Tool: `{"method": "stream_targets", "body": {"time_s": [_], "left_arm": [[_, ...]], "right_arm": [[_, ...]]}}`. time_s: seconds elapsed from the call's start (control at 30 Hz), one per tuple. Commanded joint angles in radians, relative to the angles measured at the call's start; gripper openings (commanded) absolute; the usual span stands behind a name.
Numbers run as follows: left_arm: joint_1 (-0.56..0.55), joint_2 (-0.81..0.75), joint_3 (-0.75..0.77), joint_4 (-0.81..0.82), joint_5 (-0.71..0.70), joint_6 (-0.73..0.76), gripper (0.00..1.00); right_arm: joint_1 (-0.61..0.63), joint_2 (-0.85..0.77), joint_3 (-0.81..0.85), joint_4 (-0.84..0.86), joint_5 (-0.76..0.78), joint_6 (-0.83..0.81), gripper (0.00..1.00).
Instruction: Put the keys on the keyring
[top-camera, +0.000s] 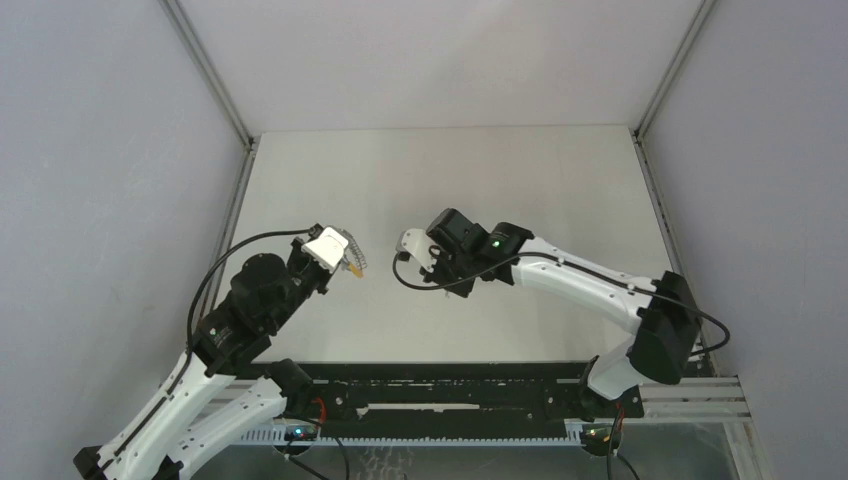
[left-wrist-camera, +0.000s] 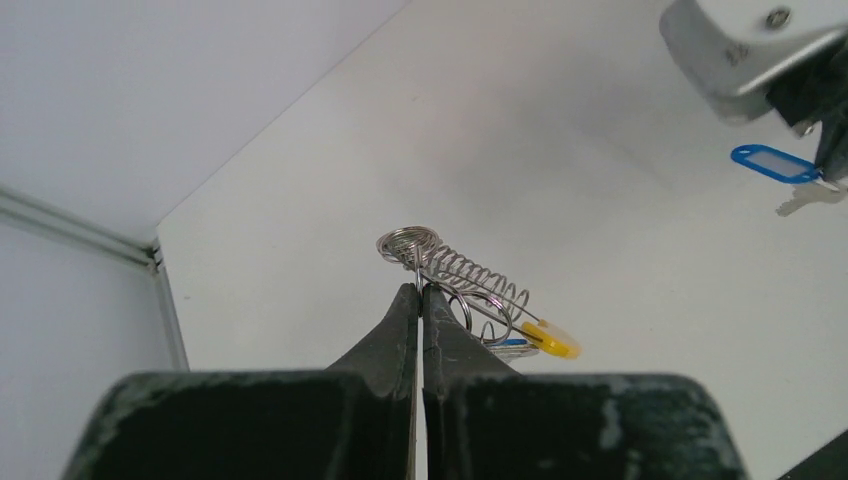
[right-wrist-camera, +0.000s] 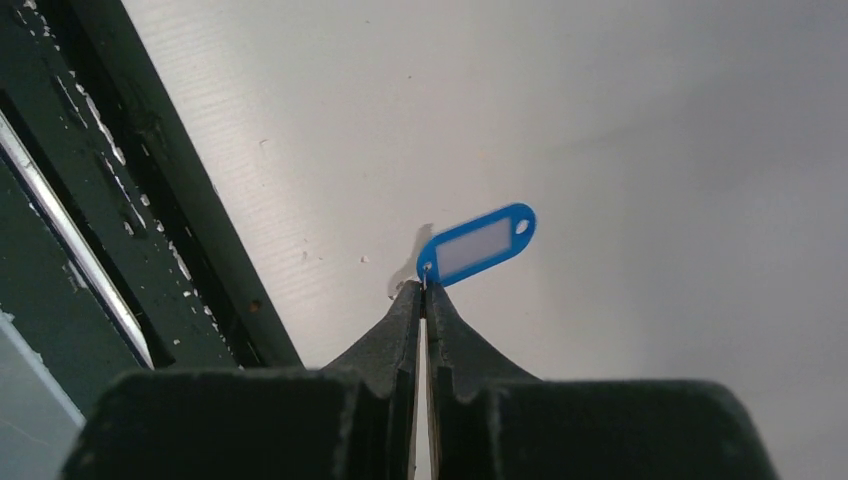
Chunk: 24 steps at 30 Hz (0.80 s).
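Note:
The keyring (left-wrist-camera: 470, 280) is a silvery coil with rings and a yellow end, hanging above the white table. My left gripper (left-wrist-camera: 420, 290) is shut on one of its rings. A bit of a blue key (left-wrist-camera: 514, 343) shows under the coil by the yellow end. From above, the keyring (top-camera: 354, 262) juts out from the left gripper (top-camera: 345, 255). My right gripper (right-wrist-camera: 425, 288) is shut on the small ring of a key with a blue head (right-wrist-camera: 478, 243); its silver blade peeks out behind the fingertips. That key (left-wrist-camera: 775, 163) hangs right of the keyring, apart from it.
The white table (top-camera: 500, 180) is walled by grey panels on three sides. A black rail (top-camera: 450, 385) runs along its near edge, and it also shows as the black rail (right-wrist-camera: 150, 200) left of the right gripper. Both arms meet near the table's middle.

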Motion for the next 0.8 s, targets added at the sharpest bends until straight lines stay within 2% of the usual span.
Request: {"method": "stream_targets", "body": {"time_s": [0.0, 0.03, 0.1, 0.17, 0.2, 0.23, 0.27, 0.33, 0.37, 0.4, 0.43, 0.47, 0.5, 0.57, 0.6, 0.77], "left_arm": [[0.006, 0.018, 0.069, -0.004, 0.144, -0.005, 0.00], [0.006, 0.025, 0.077, -0.009, 0.155, -0.010, 0.00], [0.006, 0.040, 0.092, -0.027, 0.171, -0.020, 0.00], [0.006, 0.049, 0.102, -0.041, 0.173, -0.036, 0.00], [0.006, 0.050, 0.105, -0.046, 0.165, -0.044, 0.00], [0.005, 0.048, 0.107, -0.049, 0.151, -0.049, 0.00], [0.006, 0.044, 0.109, -0.049, 0.132, -0.053, 0.00], [0.006, 0.036, 0.116, -0.054, 0.095, -0.064, 0.00], [0.006, 0.030, 0.118, -0.056, 0.080, -0.069, 0.00], [0.006, 0.022, 0.115, -0.054, 0.073, -0.075, 0.00], [0.006, 0.016, 0.111, -0.047, 0.071, -0.078, 0.00], [0.005, 0.011, 0.107, -0.042, 0.072, -0.078, 0.00], [0.006, 0.008, 0.104, -0.041, 0.073, -0.079, 0.00], [0.006, 0.012, 0.105, -0.042, 0.089, -0.075, 0.00], [0.005, 0.015, 0.107, -0.042, 0.103, -0.072, 0.00], [0.006, 0.022, 0.107, -0.048, 0.188, -0.050, 0.00]], "right_arm": [[0.003, -0.098, -0.035, 0.095, 0.091, 0.011, 0.00], [0.006, -0.083, -0.015, 0.052, 0.097, 0.014, 0.00], [0.004, -0.052, 0.008, -0.035, 0.003, 0.006, 0.00], [0.028, 0.004, 0.028, -0.082, 0.244, 0.098, 0.00], [0.030, 0.035, 0.051, -0.137, 0.224, 0.112, 0.00], [0.039, 0.055, 0.060, -0.174, 0.113, 0.081, 0.00], [0.066, 0.061, 0.049, -0.173, 0.117, 0.079, 0.00], [0.077, 0.083, 0.050, -0.188, 0.474, 0.195, 0.00], [0.028, 0.088, 0.071, -0.231, 0.426, 0.210, 0.00], [0.011, 0.076, 0.065, -0.230, 0.280, 0.173, 0.00], [0.029, 0.054, 0.044, -0.196, 0.280, 0.146, 0.00], [0.052, 0.033, 0.023, -0.156, 0.437, 0.182, 0.00], [0.048, 0.021, 0.024, -0.153, 0.520, 0.219, 0.00], [0.005, -0.030, 0.009, -0.101, 0.333, 0.180, 0.00], [0.005, -0.071, -0.032, -0.017, 0.283, 0.152, 0.00], [-0.005, -0.296, -0.210, 0.251, 0.198, 0.060, 0.00]]}}
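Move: The keyring coil, held in the left fingers, is the place for the blue-tagged key in the right fingers; from the right hand it lies about 16 cm to the left, 3 cm farther out and 13 cm higher. The coil's yellow tag is roughly 15 cm left of that hand, 1 cm ahead and 11 cm up. From the left hand, the key in the right fingers is some 17 cm to the right, 3 cm back and 14 cm below. The blue-tagged key, still pinched in the right hand's shut fingers, is carried about 5 cm to the right, away from the keyring. On the way the hand rises slightly, dips some 5 cm and comes back up, rocking its wrist and ending turned clockwise about 15 degrees. The left hand keeps its grip on the keyring, drifting a little right and back. ##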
